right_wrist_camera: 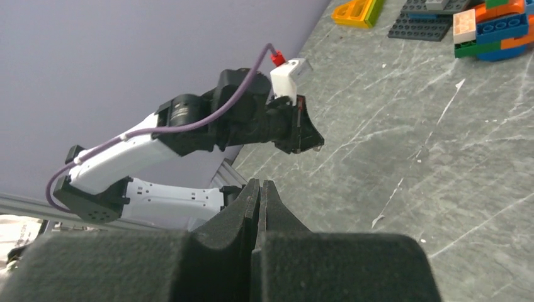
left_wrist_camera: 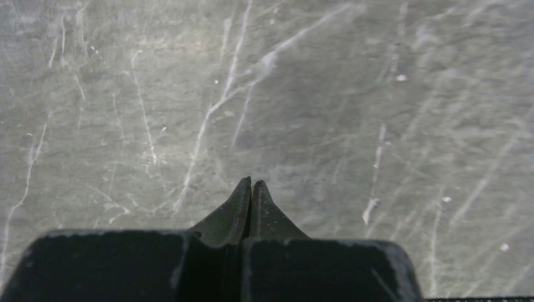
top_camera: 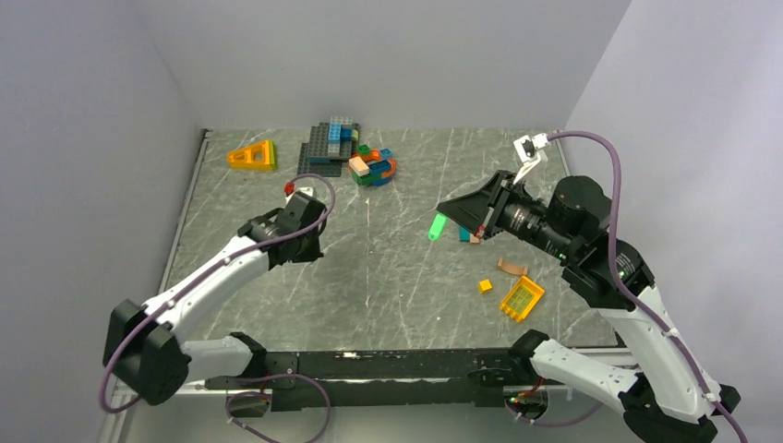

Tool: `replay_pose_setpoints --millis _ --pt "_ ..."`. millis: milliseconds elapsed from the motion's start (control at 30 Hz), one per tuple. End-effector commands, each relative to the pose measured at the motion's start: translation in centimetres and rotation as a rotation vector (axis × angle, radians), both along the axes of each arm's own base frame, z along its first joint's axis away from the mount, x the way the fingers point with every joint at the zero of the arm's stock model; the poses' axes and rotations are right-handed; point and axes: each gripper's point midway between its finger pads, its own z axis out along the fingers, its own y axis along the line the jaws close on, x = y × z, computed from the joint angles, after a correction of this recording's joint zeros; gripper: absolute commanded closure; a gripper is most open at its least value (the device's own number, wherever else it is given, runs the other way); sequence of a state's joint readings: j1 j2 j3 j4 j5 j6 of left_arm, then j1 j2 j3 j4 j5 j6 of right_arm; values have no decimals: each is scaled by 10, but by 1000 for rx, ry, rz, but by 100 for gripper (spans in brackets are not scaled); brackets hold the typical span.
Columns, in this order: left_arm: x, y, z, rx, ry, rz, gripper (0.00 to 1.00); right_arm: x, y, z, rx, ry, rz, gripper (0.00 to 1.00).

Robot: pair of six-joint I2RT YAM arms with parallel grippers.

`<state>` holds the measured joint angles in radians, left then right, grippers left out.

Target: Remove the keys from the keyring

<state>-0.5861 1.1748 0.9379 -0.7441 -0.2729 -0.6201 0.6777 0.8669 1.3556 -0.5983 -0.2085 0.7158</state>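
Note:
A green key tag shows in the top view. My left gripper hangs over the left middle of the grey marbled table, fingers pressed together on a thin key; the left wrist view has its tips above bare tabletop. My right gripper reaches leftward over the table's right middle, also shut, holding the green key tag. In the right wrist view its tips point toward the left arm, whose gripper hovers above the surface.
A pile of coloured bricks on dark plates sits at the back centre, an orange-yellow wedge to its left. A green key tag hangs from the right gripper; a teal brick lies below. A yellow grid piece, small yellow brick and tan piece lie front right.

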Motion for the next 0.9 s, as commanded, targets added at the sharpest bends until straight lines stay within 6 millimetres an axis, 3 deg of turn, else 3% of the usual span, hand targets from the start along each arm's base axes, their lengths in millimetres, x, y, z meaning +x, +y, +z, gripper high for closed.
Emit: replay_pose_setpoints --millis 0,233,300,400,467,533,600,867 --pt "14 15 -11 73 77 33 100 -10 -16 9 -4 -25 -33 100" --pt "26 46 -42 229 234 100 100 -19 -34 6 -6 -12 -84 100" --pt "30 52 -45 256 247 110 79 -21 -39 6 -6 -12 -99 100" --pt "34 61 -46 283 261 143 65 -24 -46 7 -7 -14 -122 100" --pt "38 67 -43 300 251 169 43 -25 -50 7 -10 -15 -133 100" --pt "41 72 -39 320 240 185 15 -27 -53 6 -16 -12 -144 100" --pt "44 74 -34 330 235 188 3 -27 -55 4 -22 -9 -150 100" --pt "55 48 -1 174 167 154 1 -25 -51 -9 -74 16 -131 100"
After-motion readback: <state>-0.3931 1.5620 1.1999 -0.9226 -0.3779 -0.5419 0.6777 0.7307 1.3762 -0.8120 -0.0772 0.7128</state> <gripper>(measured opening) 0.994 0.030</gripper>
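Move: The left hand holds the key and is bound for bare table about 14 cm below, some 8 cm to its left and 2 cm ahead. Beyond that, the yellow frame is roughly 36 cm ahead and 20 cm left, the grey plates 37 cm ahead and 1 cm right. From the right hand, which holds the green tag, that bare spot is around 10 cm ahead, 37 cm left and 42 cm down; the yellow cube is 8 cm ahead, 13 cm right. The left hand lets go of the key low over the bare table: it sinks about 6 cm while swinging as far left and slightly forward, tips more steeply down, opens its fingers wide near the bottom, then rises some 3 cm and moves forward. Meanwhile the right hand, still pinching the green tag, drifts about 5 cm right and a little back, towards the yellow cube's side. ##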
